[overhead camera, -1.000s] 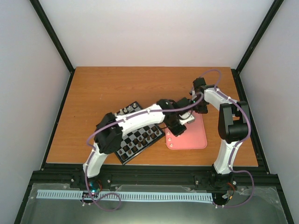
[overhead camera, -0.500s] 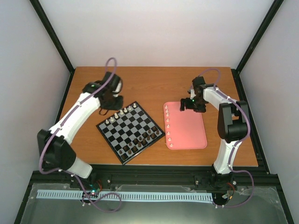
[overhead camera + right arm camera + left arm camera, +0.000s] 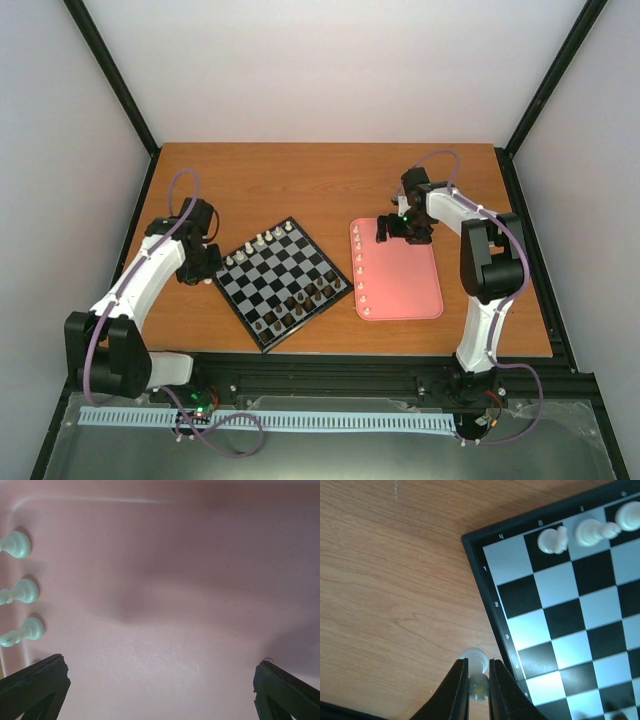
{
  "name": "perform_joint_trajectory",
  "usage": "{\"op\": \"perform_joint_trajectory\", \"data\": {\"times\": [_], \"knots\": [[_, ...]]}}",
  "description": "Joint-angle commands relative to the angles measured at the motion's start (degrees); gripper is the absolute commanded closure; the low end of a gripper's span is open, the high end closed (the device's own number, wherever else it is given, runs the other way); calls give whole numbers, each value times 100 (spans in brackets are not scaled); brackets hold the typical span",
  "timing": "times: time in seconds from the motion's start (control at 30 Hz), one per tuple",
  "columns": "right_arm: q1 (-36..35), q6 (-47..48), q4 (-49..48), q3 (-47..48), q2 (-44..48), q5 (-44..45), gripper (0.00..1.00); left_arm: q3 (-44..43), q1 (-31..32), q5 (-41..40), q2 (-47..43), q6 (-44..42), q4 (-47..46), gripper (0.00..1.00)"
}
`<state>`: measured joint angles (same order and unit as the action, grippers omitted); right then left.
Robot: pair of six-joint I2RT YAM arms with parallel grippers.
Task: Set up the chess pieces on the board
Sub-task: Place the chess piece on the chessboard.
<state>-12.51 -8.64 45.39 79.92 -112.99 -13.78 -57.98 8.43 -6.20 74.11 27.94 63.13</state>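
Note:
My left gripper (image 3: 479, 663) is shut on one cream-white chess piece (image 3: 475, 656), held over the wood just outside the left rim of the board (image 3: 481, 582). From above, that gripper (image 3: 205, 270) sits by the board's (image 3: 236, 296) left corner. White chess pieces (image 3: 270, 240) stand along the board's far edge; three of these white pieces (image 3: 552, 540) show in the left wrist view. My right gripper (image 3: 392, 230) hangs open over the pink tray (image 3: 405, 280), nothing between its fingers (image 3: 35, 685). More white pieces (image 3: 20, 592) line the tray's left side (image 3: 361, 268).
Dark brown pieces (image 3: 300, 303) fill the board's near-right rows. The board lies turned at an angle on the wooden table (image 3: 300, 180). Black frame rails (image 3: 330, 370) run along the near edge, and white walls close in the sides.
My left arm swung away from the tray, across the board to its far left, then down beside the left corner, carrying a white piece. The right gripper shifted slightly left over the tray.

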Motion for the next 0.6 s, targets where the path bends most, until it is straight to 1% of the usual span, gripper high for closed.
{"op": "perform_joint_trajectory", "data": {"times": [0.0,0.17,0.37,0.57], "knots": [[-28,16,22,143,-131,-12,0,178,-223,47,160,147,-715,97],[-26,21,49,140,-134,14,0,117,-233,24,634,139,-1107,98],[-40,20,41,73,-111,12,0,68,-250,-96,992,131,-1446,98],[-40,12,29,33,-113,13,0,161,-249,-49,1095,209,-1761,98]]}}
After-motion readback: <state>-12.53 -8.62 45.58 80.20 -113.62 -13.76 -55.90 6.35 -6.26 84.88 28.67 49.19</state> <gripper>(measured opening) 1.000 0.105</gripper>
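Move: The left hand already pinches the white chess piece; its empty corner square lies about 7 cm straight ahead and roughly 10 cm below. The white knight next to that square is some 8 cm ahead and 3 cm to the right, the bishop beyond it about 10 cm ahead and 5 cm to the right. From the idle right hand the corner square is around 41 cm to the left and 8 cm back, a few centimetres lower. Still pinching the white chess piece between nearly shut fingers, the left hand reaches forward and sinks by about equal amounts, some 4.5 cm each, taking the piece in over the board's edge towards the empty corner square beside the knight. The descent comes first and eases off while the forward reach goes on; the fingers stay pointing down, with barely any turn. ##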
